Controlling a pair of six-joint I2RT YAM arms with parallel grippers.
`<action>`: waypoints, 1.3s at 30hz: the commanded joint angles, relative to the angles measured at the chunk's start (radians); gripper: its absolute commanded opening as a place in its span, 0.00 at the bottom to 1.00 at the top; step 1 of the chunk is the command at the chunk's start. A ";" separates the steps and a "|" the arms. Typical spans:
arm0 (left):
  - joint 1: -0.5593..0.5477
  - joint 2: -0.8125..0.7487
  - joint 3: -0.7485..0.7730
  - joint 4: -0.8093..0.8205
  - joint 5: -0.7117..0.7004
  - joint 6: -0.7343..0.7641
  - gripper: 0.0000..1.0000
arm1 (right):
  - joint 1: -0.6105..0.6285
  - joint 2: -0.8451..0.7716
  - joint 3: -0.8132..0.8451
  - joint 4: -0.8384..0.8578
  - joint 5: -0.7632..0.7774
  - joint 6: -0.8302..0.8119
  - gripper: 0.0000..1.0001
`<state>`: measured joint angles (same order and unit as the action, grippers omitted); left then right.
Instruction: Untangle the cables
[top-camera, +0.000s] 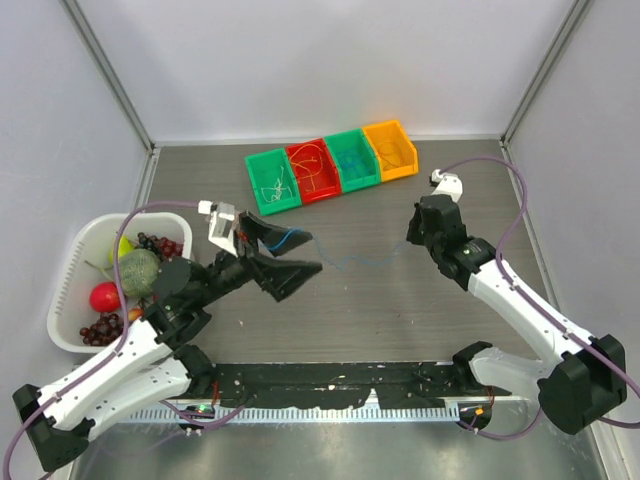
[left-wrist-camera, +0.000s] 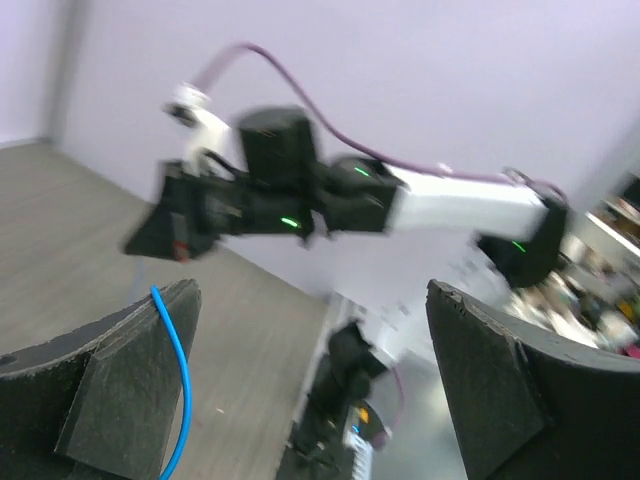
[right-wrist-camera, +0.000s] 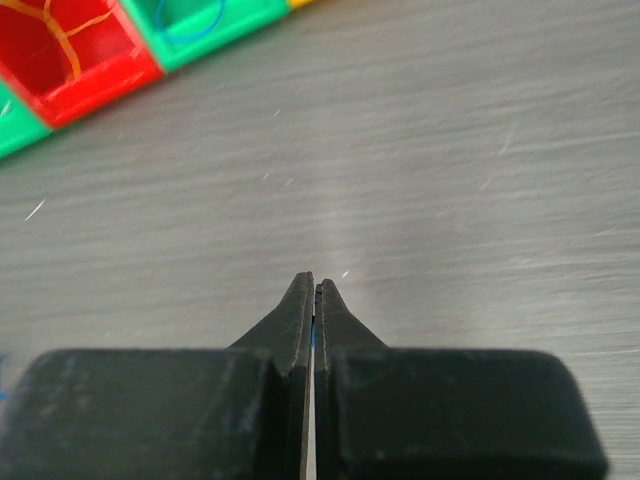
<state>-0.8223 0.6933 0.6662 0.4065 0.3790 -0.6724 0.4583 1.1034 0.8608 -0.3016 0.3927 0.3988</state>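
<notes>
A thin blue cable (top-camera: 350, 260) runs in a wavy line across the table between my two grippers. My left gripper (top-camera: 288, 253) is open wide and raised. In the left wrist view the blue cable (left-wrist-camera: 178, 350) hangs over the inner face of one finger of that gripper (left-wrist-camera: 312, 300), with nothing clamped. My right gripper (top-camera: 413, 240) is shut on the cable's other end. In the right wrist view a blue sliver of that cable (right-wrist-camera: 313, 336) shows between the closed fingers (right-wrist-camera: 315, 285). More cables lie coiled in the bins.
Four bins stand in a row at the back: green (top-camera: 254, 172) with whitish cable, red (top-camera: 313, 192) with orange-yellow cable, teal (top-camera: 334, 161) with blue cable, orange (top-camera: 390, 148). A white basket (top-camera: 70, 290) of fruit sits at the left. A black strip (top-camera: 330, 380) lies along the near edge.
</notes>
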 joint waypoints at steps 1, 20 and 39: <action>0.002 0.064 0.105 -0.145 -0.505 0.066 1.00 | 0.003 -0.089 -0.029 -0.004 -0.196 0.104 0.01; 0.238 0.235 0.141 -0.523 0.082 -0.592 0.98 | 0.008 -0.128 -0.009 0.049 -0.593 -0.143 0.60; 0.238 0.221 0.049 -0.302 0.368 -0.489 0.96 | 0.195 0.226 -0.375 1.434 -1.244 0.302 0.74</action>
<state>-0.5877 0.9459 0.7246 -0.0032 0.6868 -1.1698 0.5800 1.2797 0.4847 0.7948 -0.7898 0.6250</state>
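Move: The right hand grips one end of the blue cable; its draped loop on the open left gripper's forward finger lies about 25 cm left, 16 cm back and 18 cm higher. From the left hand that loop is some 3 cm ahead and 1 cm left. From the right hand, the blue tangle on the table lies about 34 cm left, level ahead, 17 cm below, and the right-hand green bin 32 cm ahead, 16 cm left. Right hand releases the blue cable, swinging about 20 cm left and back towards left hand, which sinks, tipping down. ##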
